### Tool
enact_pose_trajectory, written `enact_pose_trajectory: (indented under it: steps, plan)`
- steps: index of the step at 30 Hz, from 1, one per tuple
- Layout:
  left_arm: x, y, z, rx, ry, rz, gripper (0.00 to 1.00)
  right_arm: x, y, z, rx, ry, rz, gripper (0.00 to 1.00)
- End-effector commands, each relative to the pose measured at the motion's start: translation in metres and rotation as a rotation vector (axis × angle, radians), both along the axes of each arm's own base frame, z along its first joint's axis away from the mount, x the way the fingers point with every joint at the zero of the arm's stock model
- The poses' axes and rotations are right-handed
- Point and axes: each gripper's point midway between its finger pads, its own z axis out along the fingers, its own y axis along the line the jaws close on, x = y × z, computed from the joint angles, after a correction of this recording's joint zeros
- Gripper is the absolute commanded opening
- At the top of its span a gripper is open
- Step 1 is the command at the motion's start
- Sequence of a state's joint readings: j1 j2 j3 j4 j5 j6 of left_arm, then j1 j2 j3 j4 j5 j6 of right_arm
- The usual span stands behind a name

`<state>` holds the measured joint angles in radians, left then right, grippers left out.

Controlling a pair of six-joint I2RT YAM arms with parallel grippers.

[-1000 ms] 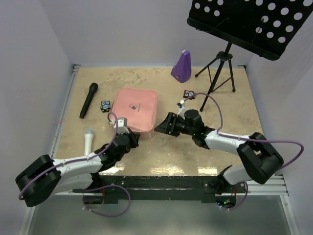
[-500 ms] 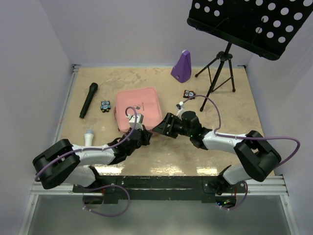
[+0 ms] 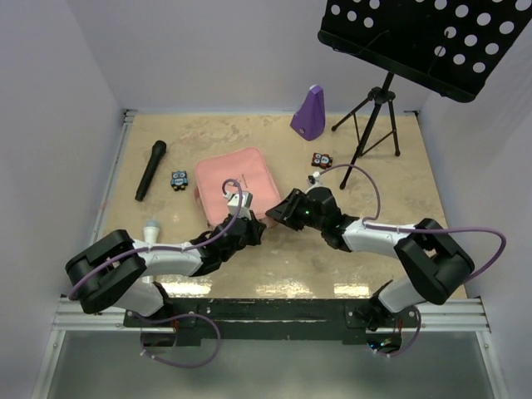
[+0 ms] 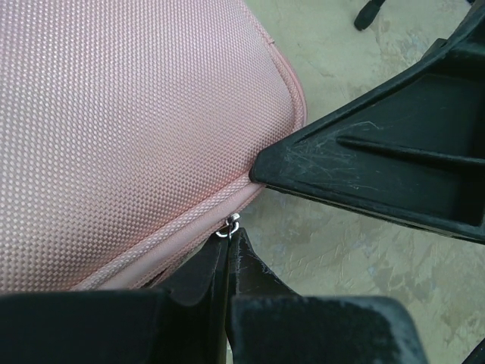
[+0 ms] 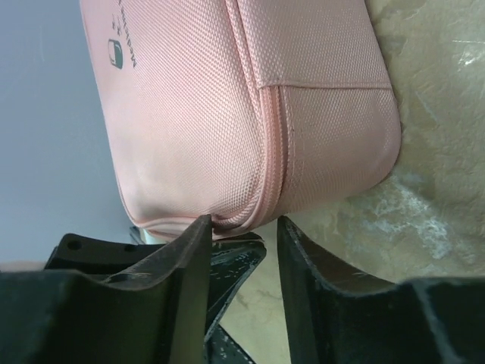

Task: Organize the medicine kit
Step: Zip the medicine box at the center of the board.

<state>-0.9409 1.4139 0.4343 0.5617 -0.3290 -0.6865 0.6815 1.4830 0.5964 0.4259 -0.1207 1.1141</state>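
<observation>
The medicine kit point(image 3: 237, 183) is a pink zip case lying closed and flat in the middle of the table, turned slightly askew. My left gripper point(image 3: 252, 233) is at its near right corner. In the left wrist view the left gripper point(image 4: 229, 232) is shut, with the small metal ring of the zipper pull point(image 4: 229, 224) showing at its tips against the kit's point(image 4: 114, 114) seam. My right gripper point(image 3: 279, 213) meets the same corner from the right. In the right wrist view the right gripper point(image 5: 242, 224) stands open astride the corner of the kit point(image 5: 227, 98), one finger point(image 5: 189, 243) touching the zip seam.
A purple metronome point(image 3: 308, 110) stands at the back, with a black music stand on a tripod point(image 3: 374, 108) to its right. A black microphone point(image 3: 151, 169) and a white one point(image 3: 150, 230) lie at the left. Small patterned blocks point(image 3: 179, 179) point(image 3: 321, 160) flank the kit.
My left gripper has slid right along the kit's near edge to its right corner, and the kit has turned and shifted. My right gripper has narrowed and moved onto that corner.
</observation>
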Motion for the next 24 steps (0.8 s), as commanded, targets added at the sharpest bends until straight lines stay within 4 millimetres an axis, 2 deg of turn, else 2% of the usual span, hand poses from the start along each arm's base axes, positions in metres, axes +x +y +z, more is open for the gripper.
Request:
enact_pose_trajectory:
  steps: [1, 7, 8, 13, 24]
  plan:
    - [-0.003, -0.018, 0.015, -0.039, -0.028, -0.066, 0.0, 0.024, 0.004, 0.019, 0.046, -0.048, -0.068, 0.32]
    - [-0.006, -0.017, 0.012, -0.035, -0.025, -0.073, 0.0, 0.025, 0.002, 0.015, 0.045, -0.043, -0.069, 0.01]
    - [-0.006, -0.016, 0.011, -0.033, -0.023, -0.072, 0.0, 0.026, 0.002, 0.015, 0.045, -0.043, -0.067, 0.0]
    - [-0.009, -0.008, 0.007, -0.021, -0.017, -0.058, 0.0, 0.029, -0.004, 0.015, 0.048, -0.051, -0.083, 0.0]
    - [-0.023, 0.031, -0.019, 0.032, 0.041, 0.014, 0.0, 0.05, -0.033, 0.014, 0.018, -0.08, -0.134, 0.0]
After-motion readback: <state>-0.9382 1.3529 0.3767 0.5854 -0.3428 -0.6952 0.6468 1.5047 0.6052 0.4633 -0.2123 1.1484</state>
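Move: The medicine box's near right corner lies about 1 cm ahead and 1 cm left of the right hand, level with its open fingers. The left hand, already on the zipper pull, has that corner some 1 cm ahead and 2 cm to its right, and the near left corner roughly 14 cm left and 1 cm back, both level with it. From the left hand the box's middle is about 10 cm ahead and 7 cm left, 1 cm lower. Shut the half-open right gripper fully, pinching the seam at the medicine box's near right corner as the hand eases in and up by under 1 cm, then hold that corner. Keep the left fingers closed on the zipper pull, almost still at first, then draw left and slightly back along the near edge, about 1 cm, away from the right gripper. ##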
